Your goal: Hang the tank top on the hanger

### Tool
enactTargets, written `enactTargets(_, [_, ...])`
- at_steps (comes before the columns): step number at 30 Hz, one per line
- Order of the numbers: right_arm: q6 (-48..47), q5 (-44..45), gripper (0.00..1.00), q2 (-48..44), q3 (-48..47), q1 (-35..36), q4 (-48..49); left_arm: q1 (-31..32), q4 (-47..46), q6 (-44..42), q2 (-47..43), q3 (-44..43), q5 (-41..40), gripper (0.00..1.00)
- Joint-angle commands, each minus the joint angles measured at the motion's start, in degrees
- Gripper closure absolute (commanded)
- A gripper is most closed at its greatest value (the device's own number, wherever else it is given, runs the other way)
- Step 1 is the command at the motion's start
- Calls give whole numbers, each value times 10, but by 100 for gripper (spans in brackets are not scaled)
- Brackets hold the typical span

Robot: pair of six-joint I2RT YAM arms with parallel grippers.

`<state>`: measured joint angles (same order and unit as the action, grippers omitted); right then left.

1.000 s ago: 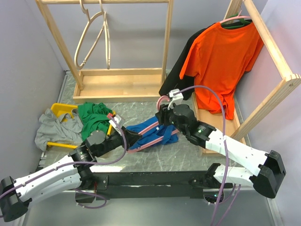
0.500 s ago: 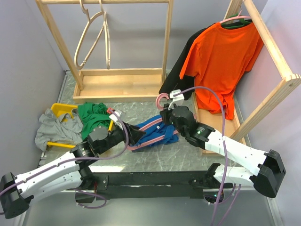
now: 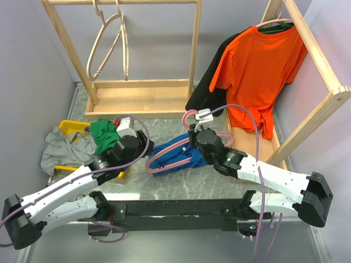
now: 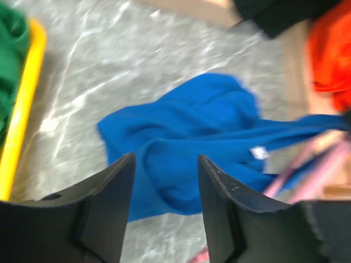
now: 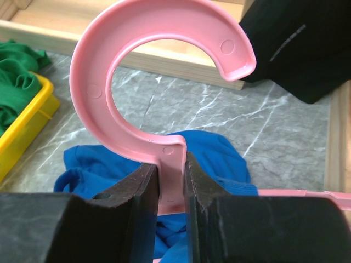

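Note:
The royal-blue tank top [image 3: 176, 150] lies crumpled on the marble table, its white label [image 4: 258, 153] showing in the left wrist view. The pink hanger [image 3: 164, 160] lies across it, hook [image 3: 189, 116] pointing to the far side. My right gripper [image 3: 193, 133] is shut on the hanger's neck just below the hook [image 5: 137, 60], fingertips [image 5: 143, 174] pressed flat on both sides, the tank top [image 5: 216, 153] beneath. My left gripper [image 3: 146, 147] hovers open left of the tank top [image 4: 186, 123], nothing between its fingers [image 4: 216, 181]. One blue strap stretches toward the hanger [image 4: 323, 159].
A yellow tray [image 3: 73, 127] with a green garment [image 3: 107, 134] and a grey one [image 3: 60, 148] sits at the left. A wooden rack [image 3: 137, 101] with beige hangers [image 3: 109, 44] stands behind. An orange t-shirt [image 3: 258, 66] and a black garment [image 3: 205, 90] hang on the right rack.
My left gripper opened, let go of the tank top and drew back to the left. My right gripper closed on the hanger's neck, and hanger and top shifted slightly.

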<state>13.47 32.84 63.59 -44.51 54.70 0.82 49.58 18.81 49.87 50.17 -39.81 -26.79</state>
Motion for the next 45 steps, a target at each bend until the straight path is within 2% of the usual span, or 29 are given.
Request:
enactTargets(1, [-13,50,100,-4,9,8,45,-57,12,14,30,10,64,48])
enactTargets(4, [-16,63,100,-2,8,11,43,-76,-24,-6,48,24,110,50])
enactTargets(8, [-13,79,100,-2,11,14,39,-92,-57,-21,88,28,157,46])
enactTargets(11, [-9,88,100,-7,17,15,43,-109,-85,-28,120,34,203,49])
enactTargets(18, [-6,100,100,-9,22,15,47,-118,-116,-25,166,40,239,53])
enactTargets(22, [-6,106,100,-7,22,15,47,-119,-119,-22,183,46,241,60])
enactTargets(27, [-5,120,100,-5,23,15,48,-119,-127,-14,178,68,250,66])
enactTargets(31, [-4,136,100,4,21,15,48,-119,-117,-11,159,76,242,82])
enactTargets(34, [4,159,100,12,17,15,45,-119,-99,-12,119,85,232,89])
enactTargets(41, [27,215,100,38,-8,15,33,-119,-60,-13,64,83,230,99])
enactTargets(45, [41,257,100,63,-32,15,21,-119,-47,-14,50,80,233,99])
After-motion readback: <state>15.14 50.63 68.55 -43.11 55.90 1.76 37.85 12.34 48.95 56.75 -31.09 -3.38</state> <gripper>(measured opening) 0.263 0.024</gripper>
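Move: The tank top's left edge lies almost straight under the left hand, about 1 cm right and 12 cm down; the tank top's middle is some 13 cm right. The hanger's left tip sits about 1 cm right, 4 cm back and 9 cm below; the yellow bin is centred roughly 26 cm left and 3 cm ahead. From the right hand, already gripping the hanger's neck, the tank top's middle is about 9 cm left, 4 cm back and 14 cm below. Left hand drops 12 cm, pinches the tank top's left edge, rises; right hand draws hanger 4 cm right. ##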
